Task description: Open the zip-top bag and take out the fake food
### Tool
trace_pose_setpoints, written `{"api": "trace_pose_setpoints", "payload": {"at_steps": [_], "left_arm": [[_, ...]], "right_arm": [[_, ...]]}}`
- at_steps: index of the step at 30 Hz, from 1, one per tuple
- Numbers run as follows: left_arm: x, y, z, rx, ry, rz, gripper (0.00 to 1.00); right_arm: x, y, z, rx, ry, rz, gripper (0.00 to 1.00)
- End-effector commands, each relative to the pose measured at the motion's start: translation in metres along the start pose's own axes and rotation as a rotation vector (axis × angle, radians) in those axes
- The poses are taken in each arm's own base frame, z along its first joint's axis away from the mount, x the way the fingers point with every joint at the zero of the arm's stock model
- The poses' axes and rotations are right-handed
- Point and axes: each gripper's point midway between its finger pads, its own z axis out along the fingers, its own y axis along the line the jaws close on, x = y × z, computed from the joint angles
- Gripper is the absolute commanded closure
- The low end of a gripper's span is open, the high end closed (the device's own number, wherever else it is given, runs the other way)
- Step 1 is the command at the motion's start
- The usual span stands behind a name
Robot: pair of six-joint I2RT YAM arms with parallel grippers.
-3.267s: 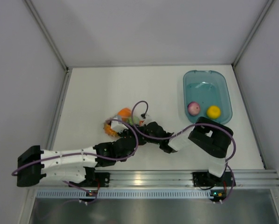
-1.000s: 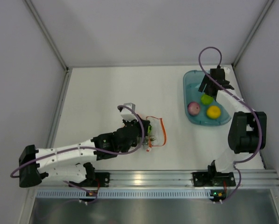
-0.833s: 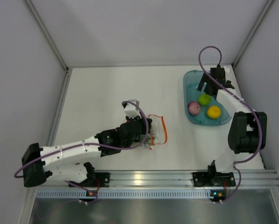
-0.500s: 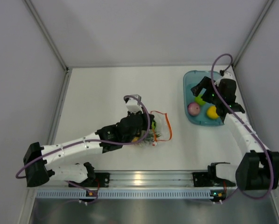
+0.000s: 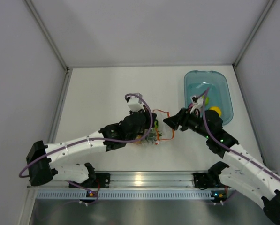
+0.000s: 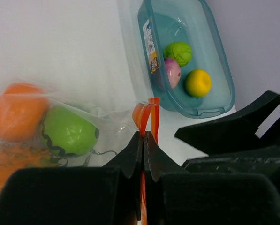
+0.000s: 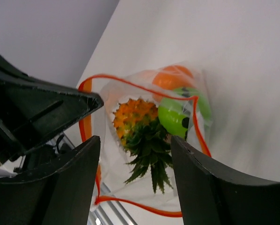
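Note:
The zip-top bag (image 5: 159, 135) lies mid-table with its mouth open toward the right. My left gripper (image 5: 150, 127) is shut on its orange-red zip strip (image 6: 147, 111), pinched between the fingertips (image 6: 136, 143). Inside the bag are the orange pineapple (image 7: 134, 118) with green crown, a light green piece (image 7: 175, 117) and an orange piece (image 7: 170, 77). My right gripper (image 5: 170, 123) is open and empty just at the bag's mouth, its fingers (image 7: 69, 187) either side of the pineapple crown in the right wrist view. The dark green (image 6: 178, 52), pink (image 6: 171, 72) and yellow (image 6: 198, 82) pieces lie in the tub.
The translucent blue tub (image 5: 210, 80) stands at the back right; the right arm crosses its near end and hides the pink ball in the top view. White walls enclose the table on three sides. A metal rail (image 5: 144, 179) runs along the near edge.
My right arm has swung from the tub, where it left the dark green piece, down and left to the bag's mouth. My left gripper has shifted the bag slightly right, still holding the strip.

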Motion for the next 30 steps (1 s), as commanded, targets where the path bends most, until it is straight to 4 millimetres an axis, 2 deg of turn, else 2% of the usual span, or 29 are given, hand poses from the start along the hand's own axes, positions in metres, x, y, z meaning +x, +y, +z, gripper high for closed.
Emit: {"api": "trace_pose_setpoints", "payload": {"at_steps": [1,8,14,22,28,30], "left_arm": [[-0.021,-0.024,0.0,0.058,-0.043,-0.078,1.0],[-0.018,-0.032,-0.002,0.092,-0.019,-0.102,1.0],[-0.021,-0.04,-0.003,0.125,-0.025,-0.128,1.0],[-0.018,-0.045,-0.003,0.154,-0.011,-0.162,1.0],[-0.019,-0.043,-0.004,0.155,-0.026,-0.197,1.0],[-0.018,-0.039,-0.004,0.146,-0.03,-0.2,1.0]], "right_arm": [[0.008,0.015,0.001,-0.059,-0.025,-0.068,0.38],[0.052,0.0,0.014,-0.056,0.088,-0.111,0.41],[0.08,0.007,0.022,-0.14,0.167,-0.182,0.39],[0.092,0.012,0.032,-0.201,0.166,-0.25,0.34],[0.107,-0.001,0.045,-0.142,0.198,-0.267,0.33],[0.11,0.001,0.047,-0.151,0.198,-0.265,0.35]]}}
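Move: From the right hand, the pineapple lies in the bag about 15 cm to the left, 2 cm back and 13 cm below, its leafy crown facing this hand. The bag mouth is only some 5 cm to the left, level fore and aft and 7 cm down. The green fruit lies about 7 cm forward of the pineapple. From the left hand, the pineapple is roughly 6 cm back, 8 cm left and 12 cm down. Sink the right gripper about 11 cm while carrying it some 6 cm left and slightly back, through the bag's mouth to the pineapple's crown, turning it roughly 15 degrees counter-clockwise with the fingers kept well open. Keep the left gripper shut on the orange zip edge, easing it about 2 cm to the right. ##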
